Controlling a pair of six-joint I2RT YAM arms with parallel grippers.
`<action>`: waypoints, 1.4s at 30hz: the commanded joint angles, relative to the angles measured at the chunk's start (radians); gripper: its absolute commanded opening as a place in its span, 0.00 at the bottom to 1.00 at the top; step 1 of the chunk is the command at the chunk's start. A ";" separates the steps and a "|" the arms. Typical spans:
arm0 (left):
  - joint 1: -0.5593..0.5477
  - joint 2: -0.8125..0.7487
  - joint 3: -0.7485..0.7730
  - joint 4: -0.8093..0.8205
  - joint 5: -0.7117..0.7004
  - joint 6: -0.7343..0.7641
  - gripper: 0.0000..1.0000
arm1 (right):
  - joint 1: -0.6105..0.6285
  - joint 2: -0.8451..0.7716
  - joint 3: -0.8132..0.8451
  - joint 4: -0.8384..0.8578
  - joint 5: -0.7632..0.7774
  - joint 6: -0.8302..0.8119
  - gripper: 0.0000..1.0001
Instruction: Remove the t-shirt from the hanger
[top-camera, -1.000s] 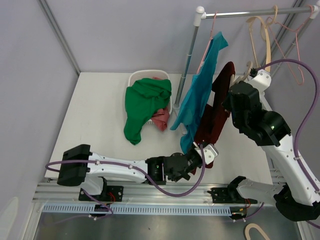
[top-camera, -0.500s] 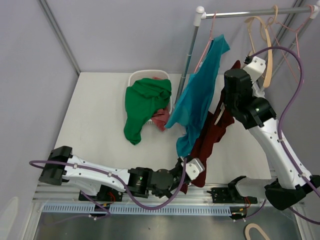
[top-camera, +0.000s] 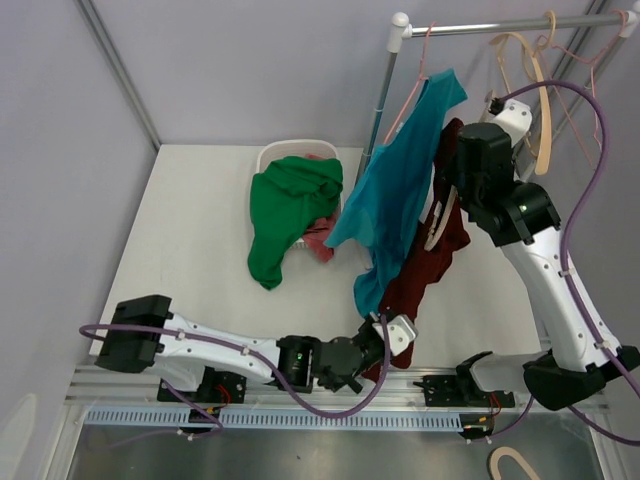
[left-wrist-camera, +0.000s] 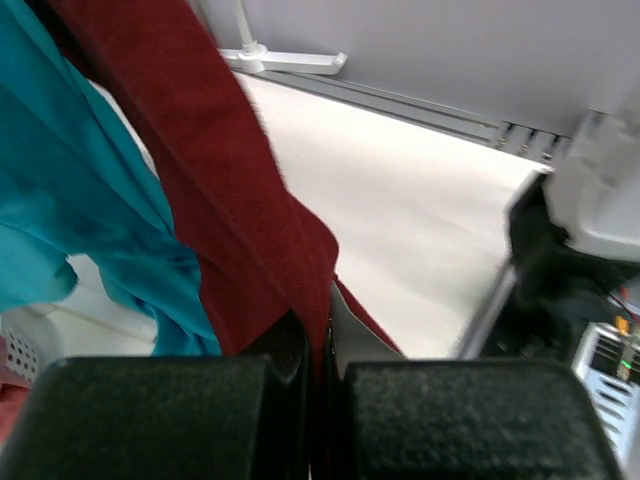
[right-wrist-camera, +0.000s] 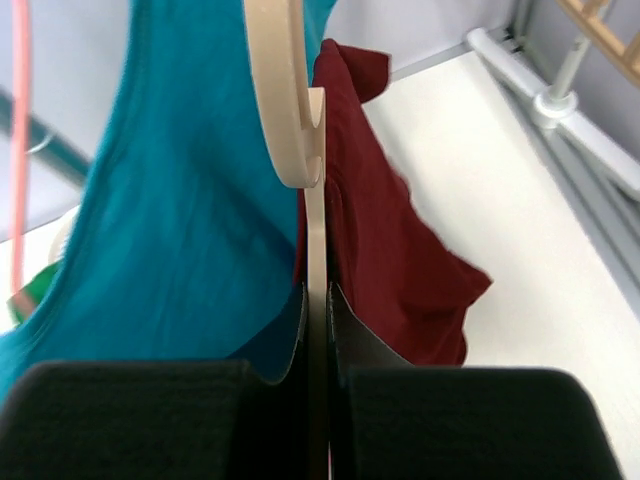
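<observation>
A dark red t-shirt (top-camera: 425, 265) hangs on a pale wooden hanger (top-camera: 437, 222) in mid-air at the right. My right gripper (top-camera: 450, 205) is shut on the hanger's flat neck (right-wrist-camera: 316, 250), just below its hook (right-wrist-camera: 285, 110); the red shirt (right-wrist-camera: 395, 260) drapes below it. My left gripper (top-camera: 385, 345) is well above the table near its front edge, shut on the red shirt's bottom hem (left-wrist-camera: 250, 200), with cloth pinched between the jaws. The shirt stretches between the two grippers.
A teal shirt (top-camera: 390, 200) hangs on a pink hanger (top-camera: 415, 75) from the metal rail (top-camera: 500, 25), touching the red shirt; it also shows in both wrist views (left-wrist-camera: 80, 200) (right-wrist-camera: 190, 220). A white basket (top-camera: 300, 152) holds a green garment (top-camera: 285, 215). Spare hangers (top-camera: 535, 90) hang on the rail.
My right gripper has moved the hanger back toward the rail. My left gripper has pulled the hem down toward the front edge, stretching the red shirt.
</observation>
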 joint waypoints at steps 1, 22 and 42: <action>0.084 0.037 0.060 0.087 0.086 0.037 0.01 | 0.029 -0.099 0.045 0.003 -0.055 0.076 0.00; 0.479 0.384 0.641 -0.057 0.330 0.072 0.01 | 0.275 -0.301 0.134 -0.368 -0.212 0.294 0.00; 0.507 0.230 0.525 -0.097 0.350 0.031 0.01 | 0.272 -0.243 0.415 -0.635 -0.112 0.133 0.00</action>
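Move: Some 16 cm ahead, 5 cm right and 10 cm above the left hand, which already grips the dark red t-shirt low down, is the lower end of the wooden hanger. The teal t-shirt's middle is about 25 cm ahead of that hand, nearly in line and 9 cm higher. The right hand already holds this hanger; from it the dark red t-shirt's middle lies about 12 cm back, 4 cm left and 10 cm below, the teal one 4 cm back and 10 cm left, slightly lower. Drawing the wooden hanger back some 18 cm and up about 9, the right hand rolls its left side upward and turns counter-clockwise, roughly 20 degrees each, keeping its pinch. The left hand meanwhile carries its gripped dark red cloth the opposite way, about 23 cm forward towards the teal t-shirt, rising some 5 cm with a lesser drift right, then easing slightly back and left at the end. ##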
